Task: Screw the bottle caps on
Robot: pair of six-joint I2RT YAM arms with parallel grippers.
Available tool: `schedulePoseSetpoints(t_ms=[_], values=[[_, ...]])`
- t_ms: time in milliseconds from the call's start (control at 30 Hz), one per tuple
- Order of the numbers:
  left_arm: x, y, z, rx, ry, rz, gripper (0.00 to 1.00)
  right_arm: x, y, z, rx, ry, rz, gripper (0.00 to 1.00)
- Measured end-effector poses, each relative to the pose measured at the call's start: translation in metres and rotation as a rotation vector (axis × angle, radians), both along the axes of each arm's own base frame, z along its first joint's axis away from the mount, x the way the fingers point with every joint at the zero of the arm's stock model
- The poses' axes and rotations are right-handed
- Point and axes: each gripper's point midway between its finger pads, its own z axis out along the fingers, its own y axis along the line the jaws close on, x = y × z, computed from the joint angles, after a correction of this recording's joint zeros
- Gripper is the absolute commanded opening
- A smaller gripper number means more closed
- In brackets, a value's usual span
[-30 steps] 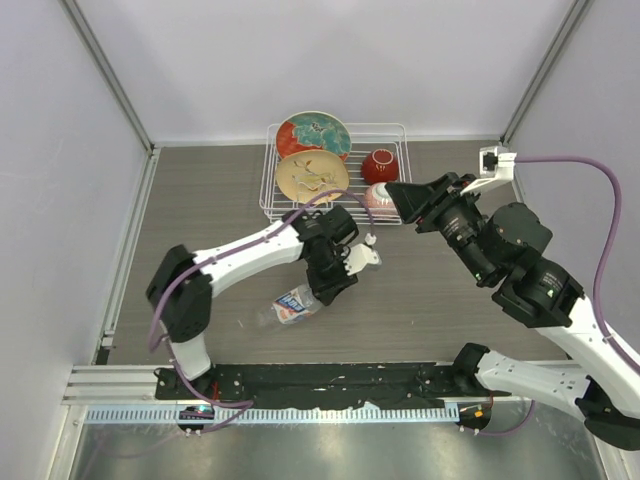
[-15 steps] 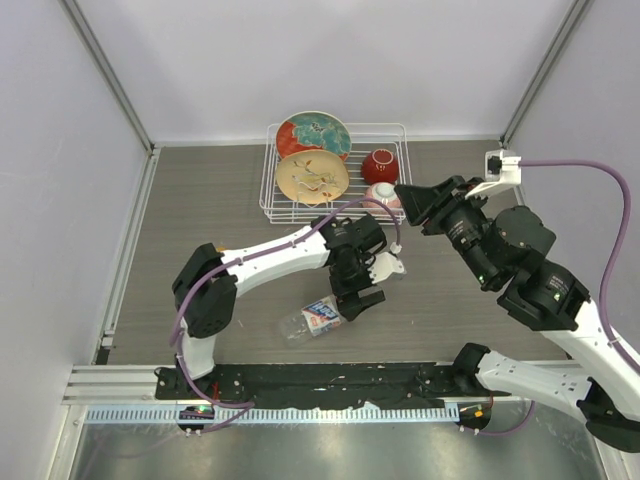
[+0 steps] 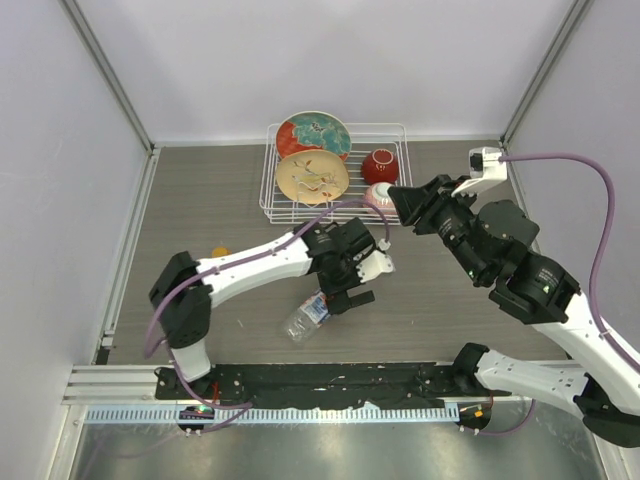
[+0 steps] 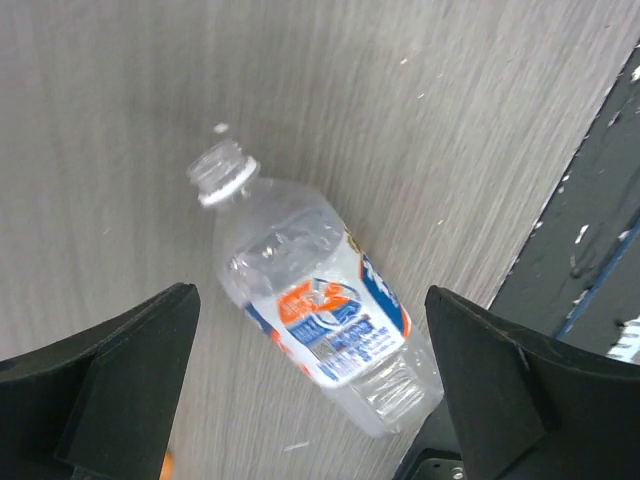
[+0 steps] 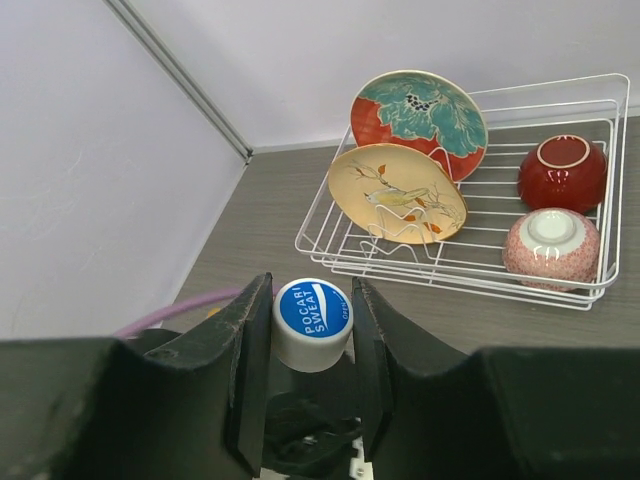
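Note:
A clear bottle with a white-blue label lies on its side on the table, its open neck bare. My left gripper hangs open just above it, one finger on each side of the label and touching nothing. In the top view the bottle lies by the left gripper, near the front rail. My right gripper is shut on a white cap with a blue printed top, held in the air near the rack. A small orange object rests on the table to the left.
A white wire rack at the back holds two plates, a red bowl and a pink bowl. A black rail runs along the near edge, close to the bottle's base. Walls close in left and right.
My left gripper has opened and let go of the bottle, which now lies on the table. The right gripper keeps its grip on the cap.

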Motion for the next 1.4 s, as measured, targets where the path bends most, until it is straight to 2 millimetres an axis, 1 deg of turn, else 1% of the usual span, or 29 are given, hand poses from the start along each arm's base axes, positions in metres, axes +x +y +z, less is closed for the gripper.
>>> schedulePoseSetpoints(t_ms=[67,133,200,267,300,333,467,567,767,833,967,1033,1200,1400], values=[[0.004,0.011,0.014,-0.009,-0.06,0.018,1.0,0.0,0.002,0.0,-0.011,0.002,0.007,0.11],[0.008,0.02,0.033,-0.047,-0.139,0.045,1.0,0.001,0.004,0.002,-0.02,0.001,0.013,0.11],[0.009,0.031,0.05,-0.087,-0.193,0.074,1.0,0.001,0.006,0.003,-0.029,0.001,0.023,0.1],[0.009,0.038,0.056,-0.117,-0.226,0.102,1.0,0.001,0.009,0.008,-0.029,-0.003,0.035,0.11],[0.008,0.043,0.055,-0.118,-0.237,0.115,1.0,0.002,0.011,0.01,-0.028,-0.005,0.039,0.11],[0.006,0.048,0.049,-0.109,-0.238,0.13,1.0,0.002,0.012,0.012,-0.026,-0.006,0.045,0.11],[-0.006,0.074,0.01,-0.012,-0.195,0.16,1.0,0.0,0.016,0.014,-0.026,-0.005,0.064,0.11],[-0.015,0.083,-0.004,0.019,-0.161,0.178,1.0,0.0,0.019,0.012,-0.032,0.0,0.078,0.11],[-0.017,0.079,-0.011,0.007,-0.138,0.222,1.0,0.003,0.029,0.007,-0.062,0.029,0.101,0.11],[-0.017,0.077,-0.017,-0.002,-0.131,0.237,1.0,0.004,0.032,0.007,-0.068,0.035,0.107,0.11],[-0.026,0.09,-0.036,0.038,-0.107,0.243,1.0,0.004,0.033,0.007,-0.07,0.037,0.115,0.11],[-0.027,0.092,-0.038,0.046,-0.103,0.244,1.0,0.003,0.033,0.007,-0.069,0.037,0.117,0.11],[-0.024,0.088,-0.045,0.071,-0.094,0.242,1.0,0.003,0.036,0.008,-0.069,0.038,0.128,0.11],[-0.023,0.088,-0.066,0.127,-0.074,0.236,1.0,0.006,0.04,0.011,-0.071,0.037,0.133,0.1]])
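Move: The clear bottle lies uncapped on its side on the table, its middle about 8 cm to the left of the empty left hand, 2 cm ahead and some 8 cm below. The orange bottle stands roughly 29 cm to the left and 15 cm ahead, 7 cm lower than the hand. From the right hand, which holds the white cap, the clear bottle is about 13 cm left, 3 cm back and 41 cm down. The clear bottle is approached from above: the left hand lifts about 5 cm while swinging left, then sinks past its starting height to bring its wide-open fingers down over the label, ending some 9 cm left and 6–7 cm lower. It also draws back slightly and turns roughly 15 degrees counter-clockwise. The right hand keeps its grip on the white cap and drifts about 4 cm left. ##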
